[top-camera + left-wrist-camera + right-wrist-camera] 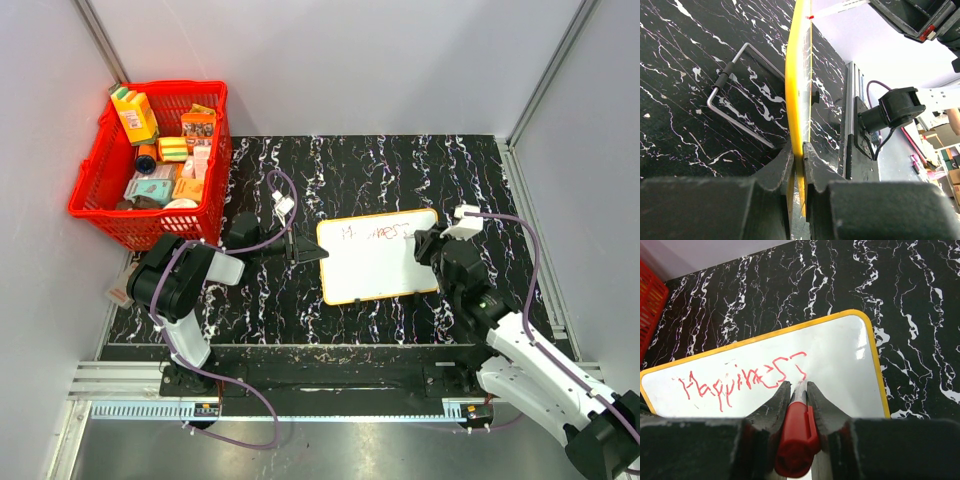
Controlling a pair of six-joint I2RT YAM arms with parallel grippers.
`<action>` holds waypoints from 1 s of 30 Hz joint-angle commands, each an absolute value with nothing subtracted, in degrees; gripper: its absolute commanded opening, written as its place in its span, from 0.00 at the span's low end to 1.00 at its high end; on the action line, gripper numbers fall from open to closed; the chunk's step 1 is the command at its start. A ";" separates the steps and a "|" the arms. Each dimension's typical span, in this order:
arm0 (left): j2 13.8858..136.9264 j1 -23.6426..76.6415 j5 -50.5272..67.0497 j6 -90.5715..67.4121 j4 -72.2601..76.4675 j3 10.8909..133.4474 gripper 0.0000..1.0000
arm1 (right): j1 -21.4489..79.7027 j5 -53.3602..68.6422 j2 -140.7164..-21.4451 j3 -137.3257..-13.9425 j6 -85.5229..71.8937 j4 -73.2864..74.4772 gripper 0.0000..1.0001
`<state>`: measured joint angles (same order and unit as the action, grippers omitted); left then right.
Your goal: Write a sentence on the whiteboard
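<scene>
The whiteboard (380,275), white with an orange-yellow rim, stands at a slant on the black marbled table in the middle. One line of red script, the sentence (740,380), reads like "Happiness"; it shows faintly from above (378,233). My left gripper (308,250) is shut on the board's left rim (797,100), which runs edge-on between its fingers (799,155). My right gripper (799,386) is shut on a red marker (796,440). The marker's tip touches the board (850,355) just under the last letter. From above, this gripper (428,246) is over the board's right edge.
A red basket (150,165) full of packaged goods stands at the back left. A bent metal rod (735,100) props the board up from behind. Grey walls close in both sides and the back. A rail (320,405) runs along the near edge.
</scene>
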<state>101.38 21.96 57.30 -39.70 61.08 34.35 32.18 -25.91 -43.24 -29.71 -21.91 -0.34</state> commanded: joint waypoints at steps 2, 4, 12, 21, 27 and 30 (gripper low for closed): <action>101.43 22.15 59.24 -37.79 66.71 34.54 0.00 | 31.90 -22.68 -43.07 -28.57 -24.08 -2.46 0.00; 101.43 22.15 59.24 -37.79 66.71 34.54 0.00 | 31.90 -22.06 -42.63 -28.65 -25.04 -2.90 0.00; 101.34 22.15 59.15 -37.79 66.80 34.45 0.00 | 31.90 -21.53 -33.06 -29.79 -26.19 -0.35 0.00; 101.25 22.15 58.98 -37.79 66.71 34.45 0.00 | 31.90 -14.42 -36.90 -32.08 -24.70 1.32 0.00; 101.08 22.06 58.10 -37.71 66.71 34.10 0.00 | 35.58 -13.79 -42.45 -33.31 -23.91 -2.37 0.00; 100.63 21.45 56.61 -37.27 65.30 34.10 0.00 | 41.82 -18.88 -43.94 -34.27 -21.98 -3.34 0.00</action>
<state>101.38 21.93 57.21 -39.94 61.19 34.28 35.75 -15.18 -42.87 -30.39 -24.80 1.28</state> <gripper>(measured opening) 0.128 0.225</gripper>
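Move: The right hand holds the red marker with its tip on the last s of the word, about 6 cm ahead of the hand, 1 cm left and 1 cm below. The whiteboard's middle lies roughly 9 cm left of this hand, 4 cm ahead and 5 cm below; the word's middle is some 8 cm left, 6 cm ahead, 1 cm below. From the left hand, gripping the board's left edge, that last s lies about 20 cm right, 6 cm ahead and 5 cm higher. Right hand finishes the s's tail, lifts the marker back and up 4 cm, then sweeps down-left about 5 cm. ##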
